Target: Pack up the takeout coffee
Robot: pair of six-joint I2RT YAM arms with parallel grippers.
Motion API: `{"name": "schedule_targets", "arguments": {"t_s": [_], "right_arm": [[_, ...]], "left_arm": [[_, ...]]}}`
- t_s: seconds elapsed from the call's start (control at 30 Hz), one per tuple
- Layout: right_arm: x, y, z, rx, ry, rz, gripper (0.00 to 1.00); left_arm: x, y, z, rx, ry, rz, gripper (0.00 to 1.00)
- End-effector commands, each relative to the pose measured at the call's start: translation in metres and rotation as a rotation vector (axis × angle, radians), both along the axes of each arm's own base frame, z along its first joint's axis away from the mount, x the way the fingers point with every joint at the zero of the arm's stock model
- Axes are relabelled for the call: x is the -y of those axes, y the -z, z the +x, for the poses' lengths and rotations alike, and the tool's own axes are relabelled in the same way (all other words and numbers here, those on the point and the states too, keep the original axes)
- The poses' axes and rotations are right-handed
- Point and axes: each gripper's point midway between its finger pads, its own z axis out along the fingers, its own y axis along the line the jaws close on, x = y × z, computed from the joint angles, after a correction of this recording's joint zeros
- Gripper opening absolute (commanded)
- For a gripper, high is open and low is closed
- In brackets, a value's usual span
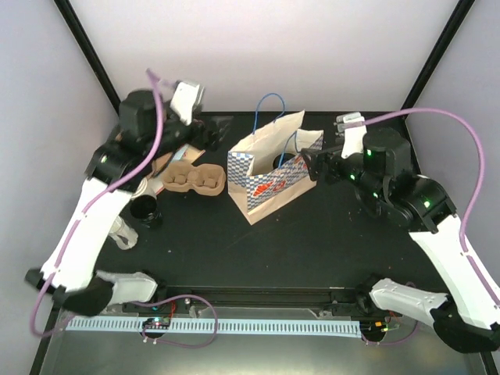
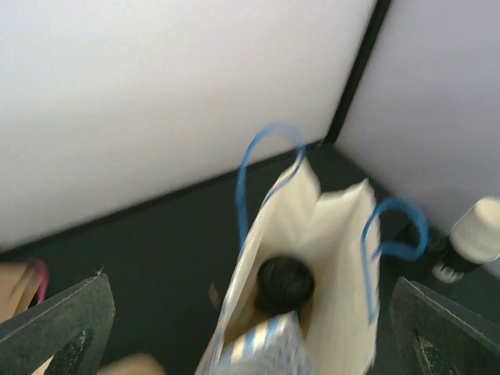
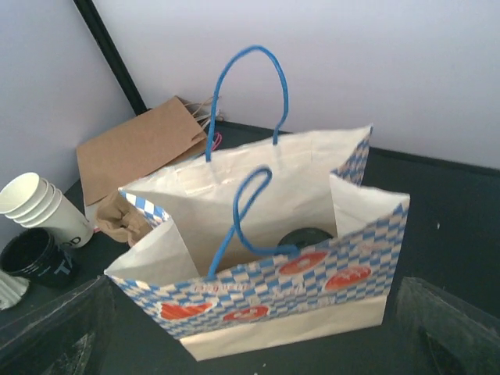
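One takeout coffee shows as a black lid [image 2: 285,283] low inside the blue-and-white checked paper bag [image 1: 266,172]. The right wrist view shows the same lid [image 3: 306,237] behind the bag's [image 3: 266,289] front wall. My left gripper [image 1: 212,134] hangs to the left of the bag and above it. It is open, with dark fingers [image 2: 62,328] wide apart and nothing between them. My right gripper [image 1: 312,166] is at the bag's right end, also open and empty, its fingers [image 3: 449,328] spread to the edges of the view. The bag stands upright with both blue handles up.
A brown pulp cup carrier [image 1: 191,180] lies left of the bag, with a flat brown paper bag [image 3: 141,144] behind it. A black cup [image 1: 147,209] and a stack of white cups [image 3: 39,207] stand at the left. Purple cables arc over both arms.
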Motion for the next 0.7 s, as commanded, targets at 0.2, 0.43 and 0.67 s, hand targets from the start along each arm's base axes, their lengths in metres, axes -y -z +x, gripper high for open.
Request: {"name": "schedule_targets", "arguments": {"t_s": [0.2,0.43,0.67], "right_arm": [[-0.016,0.079,-0.040,-0.194,-0.135,0.108,1.00],[-0.023,0.139,-0.056,-0.265,-0.176,0.206,1.00],[-0.020,0.196,-0.048,-0.401,-0.098,0.134,1.00]], "left_arm": [[-0.135,0.129,-0.069,-0.331,-0.441,0.259,0.99],[-0.184,0.170,-0.069,-0.411,-0.628,0.328,0.99],[-0.207,0.180,-0.064,-0.413,-0.749,0.302,0.99]]}}
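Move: Both grippers hang open and empty above the table. From the left one, the cup carrier is some 18 cm ahead, 18 cm to the left and 44 cm below; the black cup is level with it and about 29 cm left, 41 cm below, and the paper bag about 16 cm ahead, 11 cm right, 34 cm below. From the right one, the bag's middle is roughly 23 cm ahead, 9 cm left and 28 cm below. Swing the open left gripper away from the bag, left and down about 19 cm each way, easing back a little early on, towards the cup carrier and black cup; turn it nearly 40 degrees counter-clockwise while tipping its fingers down. Sink the open right gripper some 19 cm on the bag's near side, backing about 5 cm and tipping its fingers down some 20 degrees. ##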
